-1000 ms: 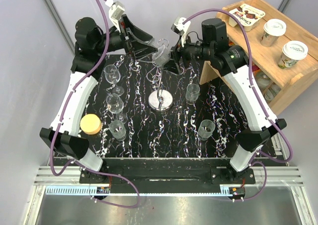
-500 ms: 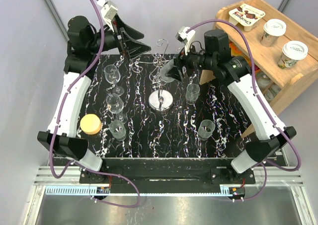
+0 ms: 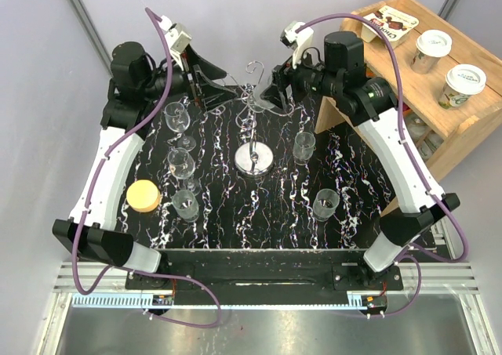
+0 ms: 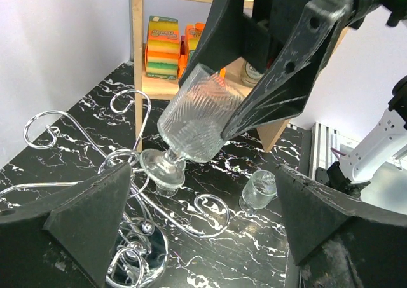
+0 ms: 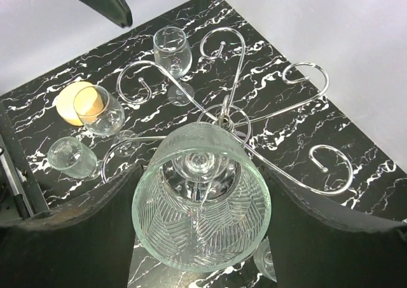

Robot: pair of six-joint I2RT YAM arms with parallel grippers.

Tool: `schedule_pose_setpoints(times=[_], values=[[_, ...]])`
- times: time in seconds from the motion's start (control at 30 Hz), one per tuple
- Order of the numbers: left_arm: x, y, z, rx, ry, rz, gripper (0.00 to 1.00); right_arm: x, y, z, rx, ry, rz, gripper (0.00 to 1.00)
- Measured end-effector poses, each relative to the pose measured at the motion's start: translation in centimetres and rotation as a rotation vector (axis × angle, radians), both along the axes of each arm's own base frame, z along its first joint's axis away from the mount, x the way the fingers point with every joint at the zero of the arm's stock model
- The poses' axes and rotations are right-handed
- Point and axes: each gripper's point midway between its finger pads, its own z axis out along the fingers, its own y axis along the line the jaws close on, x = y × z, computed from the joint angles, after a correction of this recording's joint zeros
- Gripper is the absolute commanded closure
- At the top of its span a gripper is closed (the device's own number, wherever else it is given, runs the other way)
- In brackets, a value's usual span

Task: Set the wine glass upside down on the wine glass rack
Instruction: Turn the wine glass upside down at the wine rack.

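Note:
The wine glass (image 4: 198,121), a clear ribbed goblet, hangs tilted over the wine glass rack (image 4: 130,173), its foot (image 4: 163,167) low and close to the chrome scroll arms. My right gripper (image 5: 200,215) is shut on the bowl (image 5: 202,218), whose open mouth faces the right wrist camera. Whether the foot touches the wire, I cannot tell. My left gripper (image 4: 210,227) stands wide open, a little back from the glass, with nothing between its fingers. From above, the left gripper (image 3: 210,85) and right gripper (image 3: 273,95) flank the rack's top, and its disc base (image 3: 253,160) stands mid-table.
Three glasses (image 3: 177,118) (image 3: 181,164) (image 3: 186,204) stand at the left with a yellow disc (image 3: 143,195) beside them. Two more glasses (image 3: 303,145) (image 3: 326,202) stand at the right. A wooden shelf (image 3: 439,124) with cups is at the far right.
My left gripper has stayed wide open and drawn back slightly to the left. The right gripper keeps the glass and has shifted it over the rack's arms.

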Motion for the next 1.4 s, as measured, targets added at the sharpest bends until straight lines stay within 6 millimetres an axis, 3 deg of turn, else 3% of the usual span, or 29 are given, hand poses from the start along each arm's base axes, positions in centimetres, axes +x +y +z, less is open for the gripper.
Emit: schedule_pose_setpoints(times=[0.2, 0.53, 0.7, 0.9, 1.03, 1.27, 1.4], values=[[0.2, -0.2, -1.3, 0.018, 0.014, -0.007, 0.01, -0.3, -0.7, 2.1, 0.009, -0.033, -0.025, 1.00], [-0.9, -2.1, -1.1, 0.018, -0.025, -0.062, 0.01, -1.7, -0.8, 7.1, 0.093, -0.099, -0.004, 1.00], [-0.7, -3.0, -1.4, 0.024, -0.045, -0.084, 0.01, -2.1, 0.0, 8.2, 0.134, -0.091, 0.035, 1.00], [0.9, -3.6, -1.5, 0.025, -0.063, -0.093, 0.01, -2.7, 1.0, 8.8, 0.176, -0.065, 0.093, 1.00], [0.7, -3.9, -1.1, 0.019, -0.087, -0.134, 0.02, -3.2, 1.3, 9.0, 0.193, -0.045, 0.122, 1.00], [-0.8, -4.2, -0.3, 0.003, -0.138, -0.230, 0.25, -4.4, 1.7, 9.4, 0.216, -0.026, 0.173, 1.00], [-1.4, -4.1, 0.2, -0.013, -0.163, -0.275, 0.32, -4.9, 1.9, 9.8, 0.227, -0.025, 0.200, 1.00]])
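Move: The wine glass hangs in the right fingers. Its middle lies about 9 cm to the left hand's right, 2 cm ahead and 7 cm below. The rack's hub is some 6 cm ahead of the left hand, 6 cm to its right and 12 cm below. The near right hook is about 2 cm ahead, 12 cm right and 14 cm below. From the right hand, the left gripper is about 13 cm left, 1 cm ahead and 6 cm higher. Keep the right hand's grip on the bowl and lift the glass about 10 cm, drawing it back some 5 cm and raising the hand's left side so the foot comes up to the left fingertips. Bring the open left gripper about 4 cm right towards the glass, turn it some 15 degrees clockwise, and finally start closing its fingers around the foot and stem, to about three quarters open. ##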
